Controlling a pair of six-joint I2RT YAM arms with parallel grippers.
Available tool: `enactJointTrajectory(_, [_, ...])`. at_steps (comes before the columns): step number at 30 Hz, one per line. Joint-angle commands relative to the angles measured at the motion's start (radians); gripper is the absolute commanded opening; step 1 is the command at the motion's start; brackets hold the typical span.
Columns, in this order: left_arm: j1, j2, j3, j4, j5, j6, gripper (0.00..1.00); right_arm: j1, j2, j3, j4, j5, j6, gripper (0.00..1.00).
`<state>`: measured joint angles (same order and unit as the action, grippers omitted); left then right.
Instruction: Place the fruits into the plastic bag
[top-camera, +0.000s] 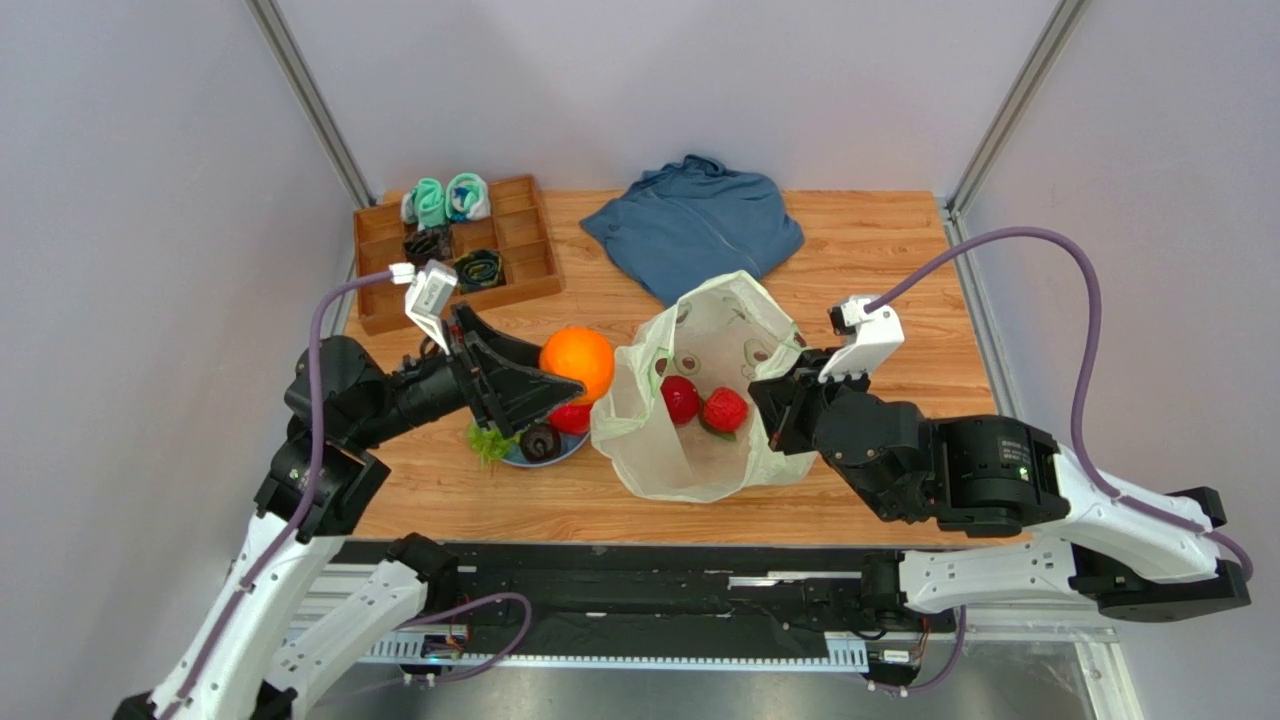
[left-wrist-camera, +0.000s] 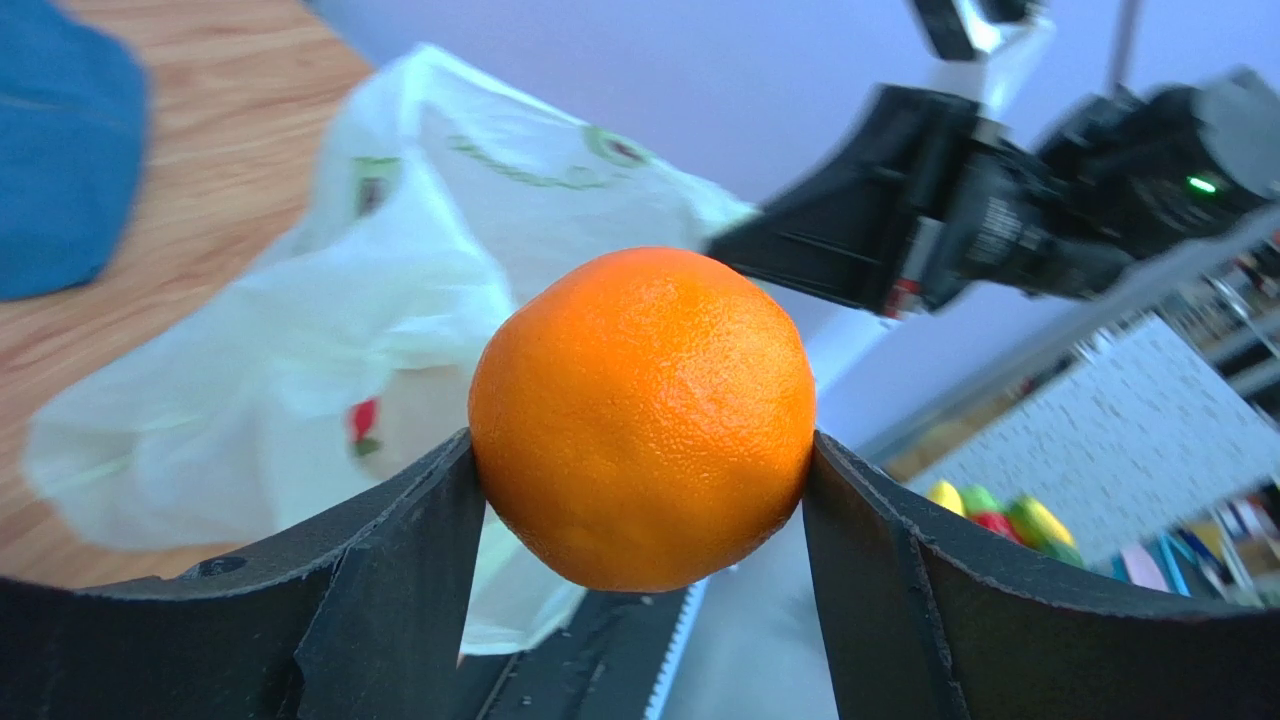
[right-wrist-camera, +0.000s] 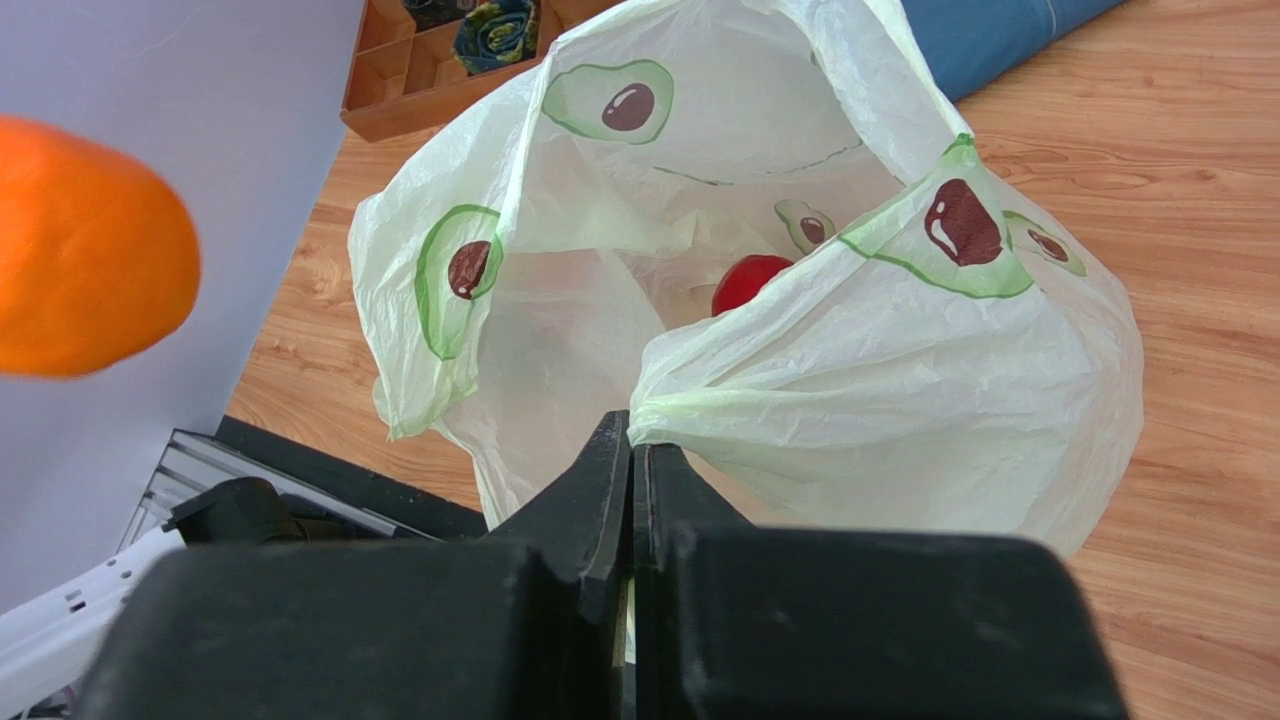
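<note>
My left gripper (top-camera: 564, 383) is shut on the orange (top-camera: 579, 362), held in the air just left of the plastic bag (top-camera: 706, 435); the orange fills the left wrist view (left-wrist-camera: 643, 417) between both black fingers (left-wrist-camera: 394, 558). The pale-green bag with avocado prints stands open at the table's middle, with two red fruits (top-camera: 703, 405) inside. My right gripper (top-camera: 769, 408) is shut on the bag's right rim (right-wrist-camera: 721, 413), holding the mouth open. One red fruit (right-wrist-camera: 748, 281) shows inside in the right wrist view. A blue plate (top-camera: 529, 450) below the orange holds an avocado (top-camera: 540, 441), green lettuce (top-camera: 487, 444) and a red fruit (top-camera: 570, 419).
A folded blue garment (top-camera: 694, 222) lies at the back middle. A wooden compartment tray (top-camera: 519, 248) with rolled socks (top-camera: 446, 200) stands at the back left. Grey walls and metal posts close in the table on both sides.
</note>
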<state>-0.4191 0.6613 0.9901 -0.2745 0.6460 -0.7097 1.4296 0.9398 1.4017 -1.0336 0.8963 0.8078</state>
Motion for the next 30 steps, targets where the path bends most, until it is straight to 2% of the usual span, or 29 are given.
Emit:
enactJointTrajectory(1, [-0.2, 0.062, 0.077, 0.032, -0.074, 0.058, 0.7, -0.009, 0.007, 0.037, 0.038, 0.003, -0.019, 0.0])
enactJointTrajectory(10, [-0.559, 0.27, 0.189, -0.021, -0.298, 0.196, 0.69, -0.012, 0.005, 0.034, 0.038, 0.003, -0.01, 0.0])
enactJointTrajectory(13, [-0.609, 0.334, 0.202, -0.06, -0.388, 0.24, 0.68, -0.012, 0.002, 0.03, 0.038, 0.004, -0.007, 0.0])
enactJointTrajectory(17, [-0.613, 0.376, 0.208, -0.155, -0.54, 0.272, 0.67, -0.012, -0.012, 0.028, 0.038, 0.01, -0.001, 0.0])
enactJointTrajectory(20, [-0.613, 0.376, 0.199, -0.198, -0.603, 0.305, 0.67, -0.012, -0.025, 0.017, 0.04, 0.015, 0.004, 0.0])
enactJointTrajectory(23, [-0.613, 0.38, 0.176, -0.213, -0.635, 0.34, 0.68, -0.012, -0.027, 0.011, 0.04, 0.021, 0.007, 0.0])
enactJointTrajectory(30, [-0.644, 0.434, 0.159, -0.226, -0.686, 0.316, 0.7, -0.015, -0.019, 0.016, 0.04, 0.021, 0.002, 0.0])
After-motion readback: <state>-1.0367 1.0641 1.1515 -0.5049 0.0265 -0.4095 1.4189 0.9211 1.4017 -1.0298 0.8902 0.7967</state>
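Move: The bag's open mouth, centred about 17 cm to the right of the left hand, lies some 6 cm ahead and 15 cm below. Inside it, one red fruit lies about 13 cm right and 11 cm ahead, the other 20 cm right and 9 cm ahead, both roughly 30 cm down. The bowl is about 9 cm ahead, 9 cm left and 30 cm below. From the right hand, the mouth's middle is about 5 cm left, 7 cm ahead and 9 cm lower. Carrying the still-gripped orange, the left hand swings right about 12 cm, first drawing back nearly 5 cm and then coming forward again as it sinks, to end some 10 cm lower at the near-left part of the bag's mouth. Its fingers tip some 30 degrees downward towards the opening and stay closed on the orange; the right hand keeps the bag's rim pinched, almost still. ##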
